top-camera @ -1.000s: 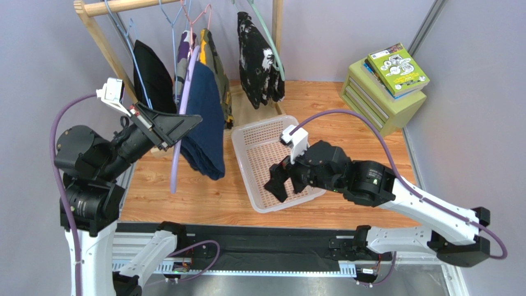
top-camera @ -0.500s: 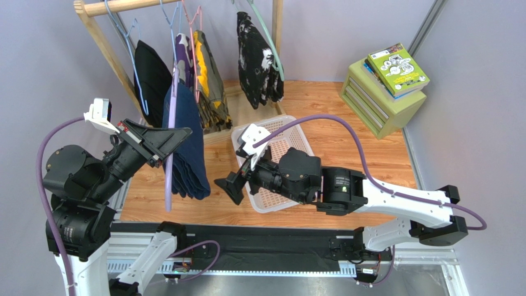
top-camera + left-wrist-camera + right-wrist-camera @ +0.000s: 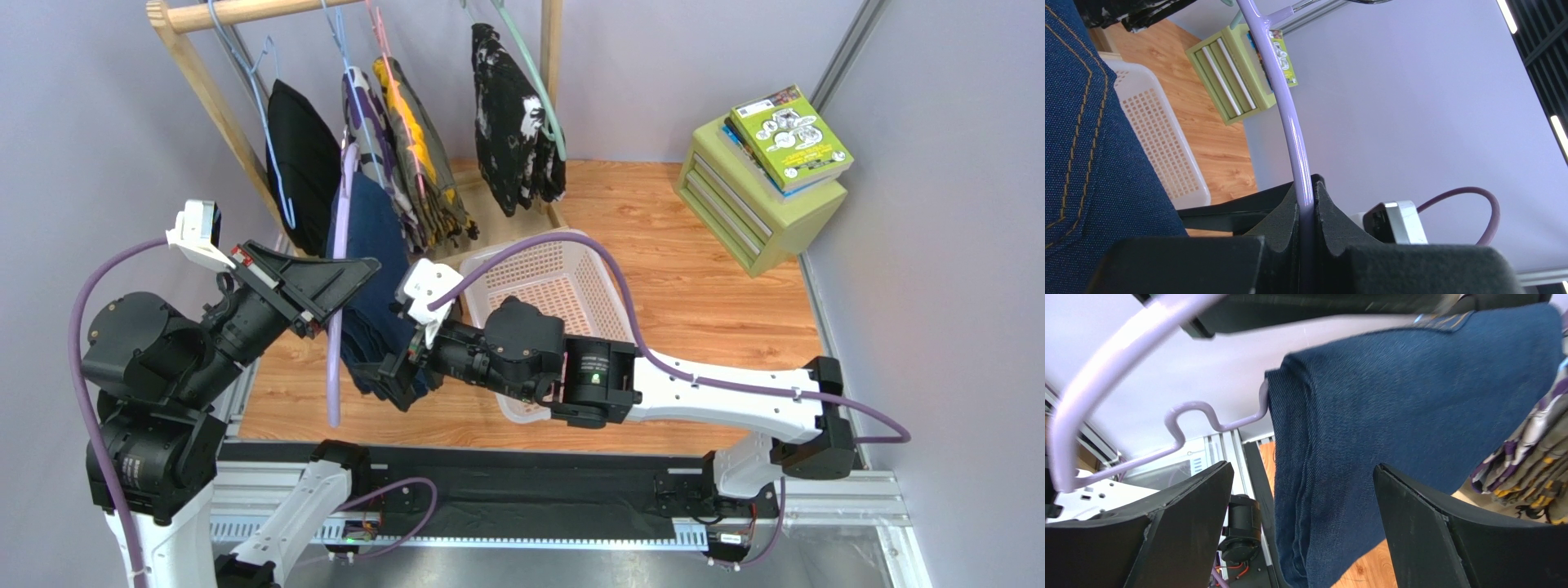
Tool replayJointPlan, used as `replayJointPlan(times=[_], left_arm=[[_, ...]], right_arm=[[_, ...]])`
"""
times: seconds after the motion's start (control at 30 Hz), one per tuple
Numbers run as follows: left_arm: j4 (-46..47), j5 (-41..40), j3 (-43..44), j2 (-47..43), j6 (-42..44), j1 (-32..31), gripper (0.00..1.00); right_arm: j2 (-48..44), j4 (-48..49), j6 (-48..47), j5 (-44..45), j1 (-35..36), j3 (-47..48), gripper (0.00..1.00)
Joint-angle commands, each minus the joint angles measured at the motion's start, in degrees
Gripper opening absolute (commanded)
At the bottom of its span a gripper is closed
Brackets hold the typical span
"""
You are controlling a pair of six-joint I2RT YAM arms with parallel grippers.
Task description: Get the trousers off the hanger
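The dark navy trousers (image 3: 374, 276) hang folded over the lilac hanger (image 3: 334, 368), off the rack and left of the basket. My left gripper (image 3: 340, 284) is shut on the hanger's thin bar; the left wrist view shows the hanger (image 3: 1284, 104) pinched in the left gripper (image 3: 1308, 202), with the trousers (image 3: 1088, 153) at its left. My right gripper (image 3: 395, 374) is open at the trousers' lower end. In the right wrist view the trousers (image 3: 1413, 404) hang between the spread fingers of the right gripper (image 3: 1303, 471), not touching either; the hanger (image 3: 1100, 373) curves above.
A wooden rack (image 3: 196, 74) at the back left holds a black garment (image 3: 301, 153), a patterned garment (image 3: 411, 153) and a black-and-white blotched one (image 3: 509, 116). A white basket (image 3: 558, 276) lies behind my right arm. A green drawer box (image 3: 754, 184) with books stands at the right.
My right arm has swung left from over the basket to the trousers' lower end. My left gripper has drawn the hanger and trousers slightly left and nearer.
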Motion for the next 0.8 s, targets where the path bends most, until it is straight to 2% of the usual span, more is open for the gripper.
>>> replayJointPlan(times=[0.0,0.3,0.4,0.63,0.77], left_arm=[[8.26,1.00,2.88,-0.80,0.25,-0.13,0.00],[8.70,1.53,2.70,-0.71,0.07,-0.22,0.00],[8.78,1.70,2.70,-0.80,0.07,-0.31,0.00],[8.87,1.70,2.52,-0.98,0.60,-0.93,0.00],[9.22,1.88,2.35,-0.97,2.09,-2.06,0.00]], right_arm=[[1.32,3.72,-0.62,0.88,0.10,2.80,0.91],[4.23,5.38,-0.71,7.30,-0.08,3.85,0.89],[5.28,7.32,-1.24,10.81,-0.43,4.55,0.84],[6.51,8.20,-3.34,14.25,-1.66,6.05,0.64],[6.25,7.33,-5.19,13.65,-1.83,6.05,0.61]])
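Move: The right hand, jaws wide and pointing left, has the blue denim trousers about 7 cm ahead and 3 cm to its left, their middle roughly 3 cm lower. The purple hanger carrying them is about 8 cm ahead, 6 cm left and 8 cm higher; the white basket is some 23 cm to its right, level fore and aft, about 35 cm below. From the left hand, which grips the hanger, the trousers' middle is 2 cm right, neither ahead nor back, some 13 cm down. The right fingers come around the hanging denim and seem to touch it as they close from wide open to about two-thirds. The hand first settles a centimetre or two down, then sweeps about 5 cm forward and slightly left along the cloth, turning some 10 degrees clockwise. The left hand stays put, keeping its grip on the hanger. ##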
